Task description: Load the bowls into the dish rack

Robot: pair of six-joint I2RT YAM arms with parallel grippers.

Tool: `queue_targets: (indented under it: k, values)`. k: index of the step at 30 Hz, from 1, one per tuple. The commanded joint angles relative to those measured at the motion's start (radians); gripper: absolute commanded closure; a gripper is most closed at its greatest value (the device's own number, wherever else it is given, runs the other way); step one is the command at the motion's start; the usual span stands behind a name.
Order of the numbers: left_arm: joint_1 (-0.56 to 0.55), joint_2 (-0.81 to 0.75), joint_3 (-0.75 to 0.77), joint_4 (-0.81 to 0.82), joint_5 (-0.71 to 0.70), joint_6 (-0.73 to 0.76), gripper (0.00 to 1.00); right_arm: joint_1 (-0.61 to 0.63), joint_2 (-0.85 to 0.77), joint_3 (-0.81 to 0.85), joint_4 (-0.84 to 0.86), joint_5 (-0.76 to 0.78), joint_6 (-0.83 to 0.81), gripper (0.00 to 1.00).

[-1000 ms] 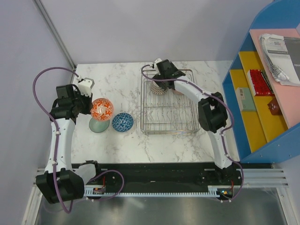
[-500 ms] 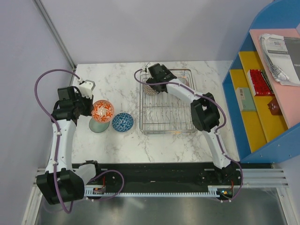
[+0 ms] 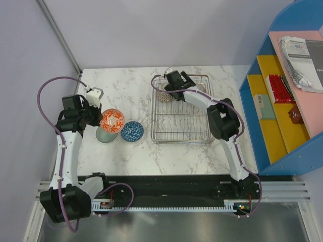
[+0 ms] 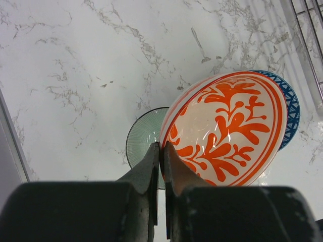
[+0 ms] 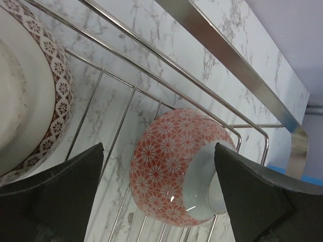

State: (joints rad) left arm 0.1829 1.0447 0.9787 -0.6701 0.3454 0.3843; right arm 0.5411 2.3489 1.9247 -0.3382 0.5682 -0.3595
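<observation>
My left gripper [image 3: 103,119] is shut on the rim of an orange-red leaf-patterned bowl [image 3: 112,120] and holds it tilted above the table; the wrist view shows its fingers [image 4: 151,166] pinching that bowl [image 4: 227,126]. A pale green bowl [image 3: 104,135] and a blue patterned bowl [image 3: 132,131] sit beneath and beside it. My right gripper [image 3: 177,83] is open over the back middle of the dish rack [image 3: 199,136]. Its jaws [image 5: 159,148] stand wide, either side of a red flower-patterned bowl [image 5: 171,166] lying on its side, not touching it. A brown-patterned bowl [image 5: 30,101] lies beside it in the rack [image 3: 161,95].
The rack's metal rim [image 5: 232,55] runs just past the red bowl. The green bowl [image 4: 144,141] and blue bowl [image 4: 293,111] lie under the held bowl. A blue and yellow shelf [image 3: 282,91] stands at the right. A grey wall borders the table's left side.
My right gripper swung left over the rack and back right, and the brown-patterned bowl now lies further left in the rack. The left gripper with the orange-red bowl has barely shifted.
</observation>
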Motion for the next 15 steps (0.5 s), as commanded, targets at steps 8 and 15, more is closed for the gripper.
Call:
queue_targets:
  k: [8,15]
  values:
    - [-0.006,-0.038,0.048,0.078,0.171,-0.068,0.98,-0.066,-0.131,-0.059,0.034,0.061,0.005,0.02]
    - [-0.065,-0.022,0.112,0.090,0.234,-0.062,0.98,-0.063,-0.209,-0.035,-0.022,-0.082,0.085,0.02]
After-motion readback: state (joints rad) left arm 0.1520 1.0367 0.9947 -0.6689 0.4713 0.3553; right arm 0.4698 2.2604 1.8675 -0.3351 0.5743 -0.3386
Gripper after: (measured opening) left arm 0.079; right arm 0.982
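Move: The left hand already holds the orange bowl; the dish rack's middle lies about 42 cm to its right, 8 cm ahead and 13 cm below. The green bowl is some 2 cm right, 3 cm back and 16 cm below that hand, the blue bowl 15 cm right, 2 cm back. From the right hand the orange bowl is roughly 34 cm left, 20 cm back and 8 cm higher, the brown-patterned bowl 9 cm left and 4 cm back, the red-patterned bowl 3 cm right and 2 cm back, both 6 cm below. Left carries the orange bowl 3 cm right towards the rack; open right hand goes about 5 cm right, rising. ##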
